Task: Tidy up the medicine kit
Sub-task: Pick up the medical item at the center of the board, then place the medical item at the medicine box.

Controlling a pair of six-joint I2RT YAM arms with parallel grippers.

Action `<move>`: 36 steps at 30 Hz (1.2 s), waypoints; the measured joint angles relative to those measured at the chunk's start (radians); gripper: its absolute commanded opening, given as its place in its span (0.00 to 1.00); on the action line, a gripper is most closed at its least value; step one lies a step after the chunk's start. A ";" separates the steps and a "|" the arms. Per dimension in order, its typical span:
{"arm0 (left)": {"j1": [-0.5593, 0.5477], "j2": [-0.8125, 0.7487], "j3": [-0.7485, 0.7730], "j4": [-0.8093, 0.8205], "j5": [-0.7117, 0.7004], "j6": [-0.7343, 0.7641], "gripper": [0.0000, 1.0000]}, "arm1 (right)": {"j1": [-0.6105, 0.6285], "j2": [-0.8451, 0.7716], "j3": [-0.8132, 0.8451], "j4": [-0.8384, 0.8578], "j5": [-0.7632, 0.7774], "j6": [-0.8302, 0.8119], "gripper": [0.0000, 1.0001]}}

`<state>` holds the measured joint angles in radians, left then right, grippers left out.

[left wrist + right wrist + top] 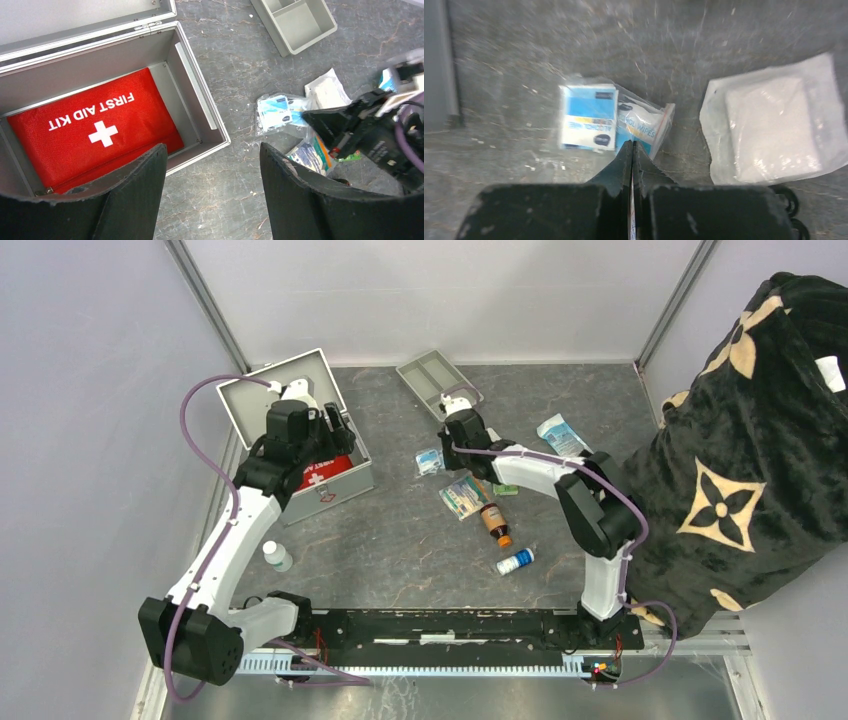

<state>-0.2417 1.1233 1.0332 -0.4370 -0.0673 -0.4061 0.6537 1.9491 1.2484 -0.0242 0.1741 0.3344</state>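
Note:
The medicine kit (345, 485) is a silver metal case standing open at the left, with a red first aid pouch (325, 465) lying flat inside. The left wrist view shows the kit's wall (200, 85) and the pouch (95, 130). My left gripper (335, 430) hovers open over the kit's right edge, nothing between its fingers (212, 150). My right gripper (443, 448) is shut on the edge of a clear bag of alcohol wipes (589, 117), which lies on the table (429, 462); a thin strip of the bag shows between its jaws (632, 145). A white gauze packet (774, 125) lies beside the bag.
A shallow grey divided tray (437, 380) sits at the back. Near the middle lie a green-printed packet (464, 496), a brown bottle (494, 520) and a white-and-blue tube (515, 561). A small white bottle (277, 556) stands by the left arm. A black patterned cloth (750, 460) covers the right side.

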 measured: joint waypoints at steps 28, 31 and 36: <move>0.000 -0.213 0.151 -0.140 -0.281 -0.028 0.76 | 0.240 0.136 0.575 0.212 -0.367 0.105 0.30; 0.000 -0.219 0.151 -0.159 -0.298 -0.028 0.76 | 0.259 0.225 0.615 0.211 -0.385 0.121 0.38; 0.000 -0.225 0.151 -0.164 -0.302 -0.028 0.77 | 0.253 0.261 0.616 0.170 -0.376 0.102 0.40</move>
<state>-0.2417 0.8982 1.1847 -0.6010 -0.3695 -0.4343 0.9066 2.2105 1.8645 0.1455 -0.2020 0.4362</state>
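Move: The right hand already pinches the alcohol wipes by their near right end, just above the table. The open metal box they are going to, with the red first aid kit inside, is centred about 30 cm to its left, 4 cm back and 2 cm higher. The gauze pad lies 10 cm right and 3 cm ahead, the bandage bag 5 cm right and 10 cm back. From the left hand the box is some 9 cm left, 4 cm ahead and 16 cm below. Keeping its pinch on the alcohol wipes, the right hand lifts them about 25 cm and swings left over the rim of the metal box, rolling and turning counter-clockwise; above the box it sinks some 9 cm, opens its fingers and lets go. The left hand, open and empty, makes room by rising about 10 cm while drawing left and a little back, its fingers tipping up. ##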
